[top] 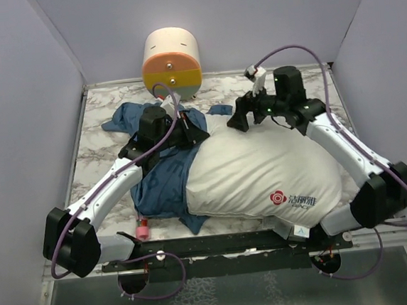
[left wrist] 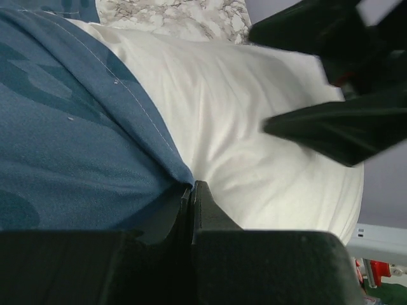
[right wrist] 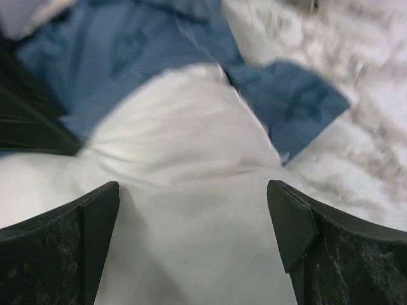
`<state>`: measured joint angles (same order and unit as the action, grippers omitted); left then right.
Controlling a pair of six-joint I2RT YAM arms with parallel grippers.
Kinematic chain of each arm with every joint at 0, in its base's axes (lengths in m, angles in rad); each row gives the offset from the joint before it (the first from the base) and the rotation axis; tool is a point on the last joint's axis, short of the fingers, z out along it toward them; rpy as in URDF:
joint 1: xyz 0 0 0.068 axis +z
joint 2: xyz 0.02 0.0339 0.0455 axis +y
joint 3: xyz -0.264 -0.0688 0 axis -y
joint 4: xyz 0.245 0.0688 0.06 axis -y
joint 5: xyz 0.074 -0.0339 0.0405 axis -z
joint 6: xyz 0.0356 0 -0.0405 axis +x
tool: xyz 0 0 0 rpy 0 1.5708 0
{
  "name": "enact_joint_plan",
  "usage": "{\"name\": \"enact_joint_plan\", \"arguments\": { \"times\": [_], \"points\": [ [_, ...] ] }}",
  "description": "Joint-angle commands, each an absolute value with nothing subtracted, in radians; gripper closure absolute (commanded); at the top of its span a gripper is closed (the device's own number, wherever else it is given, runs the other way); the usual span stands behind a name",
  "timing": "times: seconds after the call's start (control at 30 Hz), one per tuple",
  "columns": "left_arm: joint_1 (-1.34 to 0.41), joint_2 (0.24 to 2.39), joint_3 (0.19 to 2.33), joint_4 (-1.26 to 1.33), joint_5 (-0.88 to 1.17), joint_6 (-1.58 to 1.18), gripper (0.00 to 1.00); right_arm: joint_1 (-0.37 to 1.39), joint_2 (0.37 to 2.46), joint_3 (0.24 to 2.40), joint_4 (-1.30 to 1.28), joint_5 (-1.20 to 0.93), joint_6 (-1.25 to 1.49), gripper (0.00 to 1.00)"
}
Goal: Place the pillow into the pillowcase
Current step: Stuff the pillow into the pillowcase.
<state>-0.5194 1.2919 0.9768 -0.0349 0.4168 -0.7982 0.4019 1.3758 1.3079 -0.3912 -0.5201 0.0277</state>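
Note:
The plump white pillow [top: 262, 172] lies across the middle and right of the marble table [top: 100, 151], its red logo near the front. The blue pillowcase [top: 160, 188] is bunched against its left end, with a flap [top: 220, 110] behind it. My left gripper [top: 191, 133] is shut, and the pillowcase hem [left wrist: 159, 152] runs into its tips [left wrist: 191, 189] right beside the pillow [left wrist: 254, 127]. My right gripper [top: 240, 121] hovers open over the pillow's far end; both fingers [right wrist: 95, 219] straddle bare white pillow fabric [right wrist: 184, 190], with the pillowcase [right wrist: 127, 51] beyond.
A cream-and-orange cylinder [top: 170, 61] stands at the back edge of the table. A small red-and-pink object [top: 144, 230] lies near the front left. Lilac walls close in the table on three sides. The right arm [left wrist: 343, 95] looms dark in the left wrist view.

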Motion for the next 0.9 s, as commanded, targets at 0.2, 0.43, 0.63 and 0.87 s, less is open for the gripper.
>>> {"name": "enact_joint_plan", "arguments": {
  "times": [0.2, 0.43, 0.63, 0.87],
  "points": [
    [-0.544, 1.256, 0.978, -0.065, 0.468, -0.797, 1.00, 0.399, 1.633, 1.263, -0.586, -0.670, -0.010, 0.73],
    [-0.528, 1.393, 1.276, -0.015, 0.460, -0.781, 1.00, 0.399, 1.578, 1.490, -0.437, -0.594, 0.063, 0.99],
    [-0.528, 1.509, 1.621, 0.013, 0.473, -0.789, 1.00, 0.399, 1.523, 1.720, -0.318, -0.497, 0.093, 0.99],
    [-0.528, 1.387, 1.435, 0.071, 0.481, -0.780, 1.00, 0.399, 1.310, 1.450, -0.083, -0.597, -0.011, 1.00]
  ]
}}
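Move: The pillow top to be pinched is right under the open right gripper, about 11 cm below. The pillowcase rim, already held in the left gripper, is some 10 cm to the right gripper's left, level fore and aft and about 5 cm lower; the blue case corner is about 12 cm ahead, 5 cm left and 15 cm below. From the left hand, the pinch spot lies roughly 10 cm right, neither ahead nor back, and 6 cm lower. Drop the right gripper about 11 cm straight down onto the pillow, tipping its fingers down some 20 degrees, and shut them on a fold of the white cloth. Keep the left gripper clamped on the pillowcase rim, then swing both hands up together, nearly 20 cm and a little forward, tilting both wrists back up as they rise. ##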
